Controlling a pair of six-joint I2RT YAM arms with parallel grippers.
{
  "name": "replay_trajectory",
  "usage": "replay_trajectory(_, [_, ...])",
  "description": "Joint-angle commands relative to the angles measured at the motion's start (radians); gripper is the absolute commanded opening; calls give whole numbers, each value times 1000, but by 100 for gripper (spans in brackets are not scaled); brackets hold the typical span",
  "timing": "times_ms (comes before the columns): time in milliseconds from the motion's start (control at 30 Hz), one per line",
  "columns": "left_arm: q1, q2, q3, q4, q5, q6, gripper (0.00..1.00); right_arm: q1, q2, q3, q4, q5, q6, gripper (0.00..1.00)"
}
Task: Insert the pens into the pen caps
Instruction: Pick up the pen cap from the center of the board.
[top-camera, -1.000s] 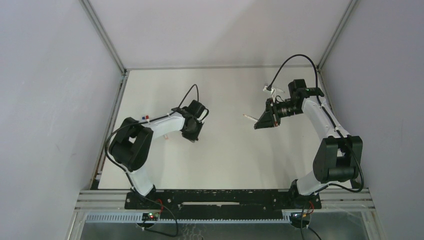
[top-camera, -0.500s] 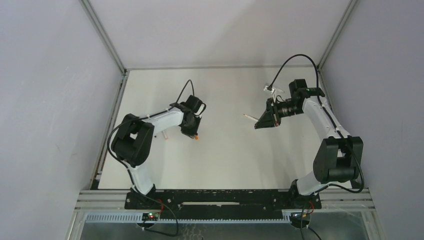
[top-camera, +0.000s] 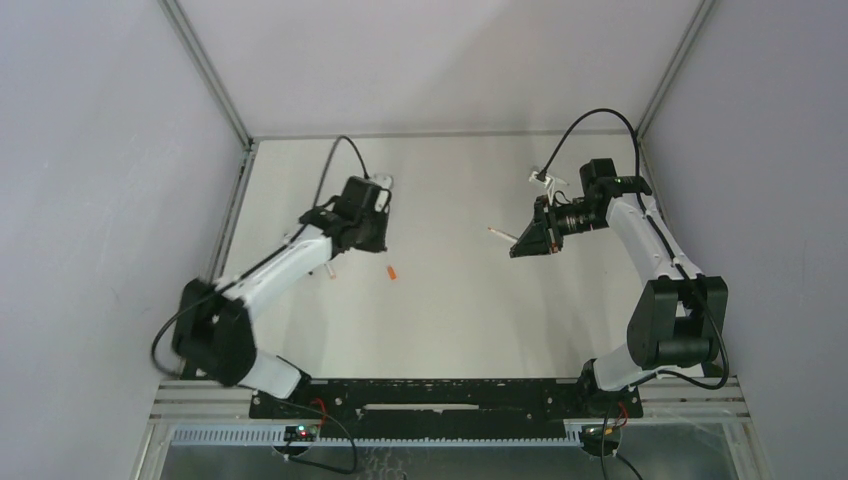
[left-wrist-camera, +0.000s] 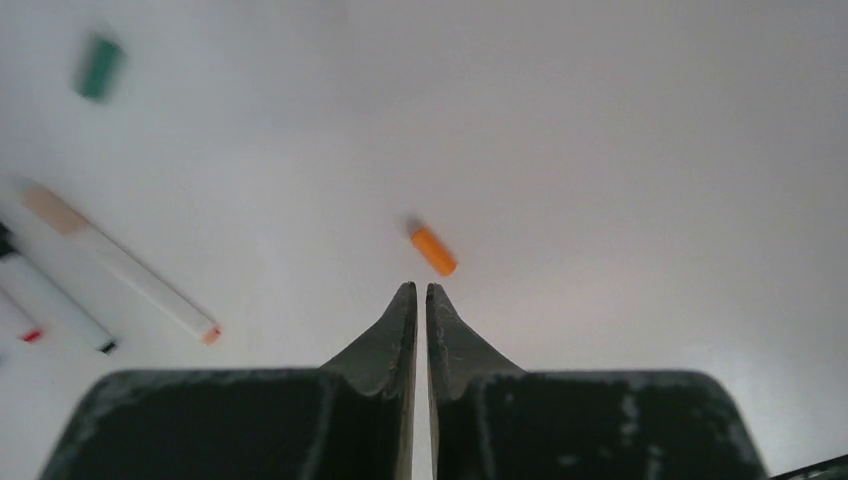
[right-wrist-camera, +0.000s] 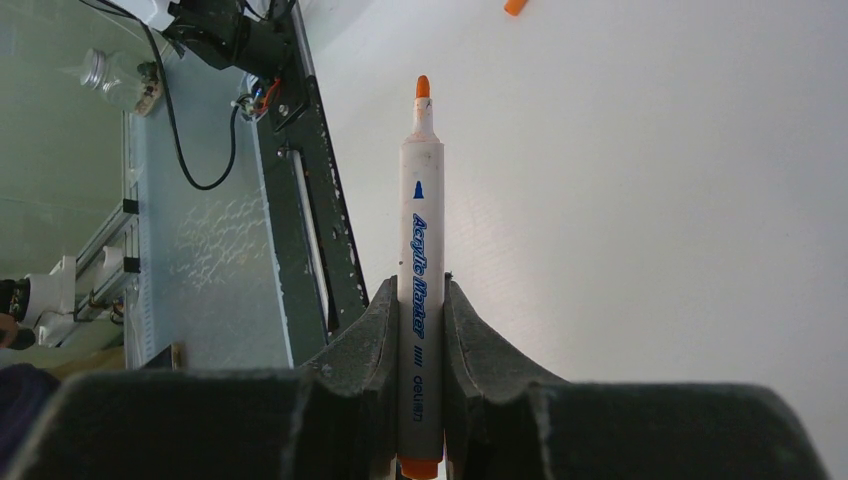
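Note:
My right gripper is shut on a white marker pen with an orange tip and holds it above the table, tip toward the middle; the pen also shows in the top view. An orange pen cap lies loose on the table, also in the left wrist view and at the top edge of the right wrist view. My left gripper is shut and empty, raised above the cap; in the top view it is back-left of it. Three pens and a blurred green cap lie to the left.
The pens at the left show partly under my left forearm in the top view. Grey walls and metal posts close the table at the back and sides. The black base rail runs along the near edge.
My left arm has lifted its gripper up from beside the orange cap on the table. The right arm with its pen has stayed still.

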Motion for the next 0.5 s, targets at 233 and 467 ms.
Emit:
replay_trajectory(233, [52, -496, -215, 412, -86, -131, 87, -5, -38, -2, 14, -37, -17, 0])
replay_trajectory(467, [178, -470, -348, 531, 192, -409, 99, -5, -37, -2, 14, -40, -17, 0])
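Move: The orange pen cap lies on the board almost straight below the left hand, about 10 cm down and roughly 1 cm back and 1 cm to its right. A capped white pen lies some 13 cm to the hand's left and 4 cm farther out; a green pen cap sits about 9 cm left and 11 cm ahead. From the right hand, the orange cap is roughly 24 cm to the left, 5 cm ahead and 19 cm lower. Upward, fast and empty, the left hand carries on its climb away from the orange cap, gaining about 15 cm before sinking a little and drifting a few centimetres left. On the way the wrist swings the fingers up from pointing steeply down, some 30 degrees or more, outward and to the right, and the shut fingers spread wide open. ##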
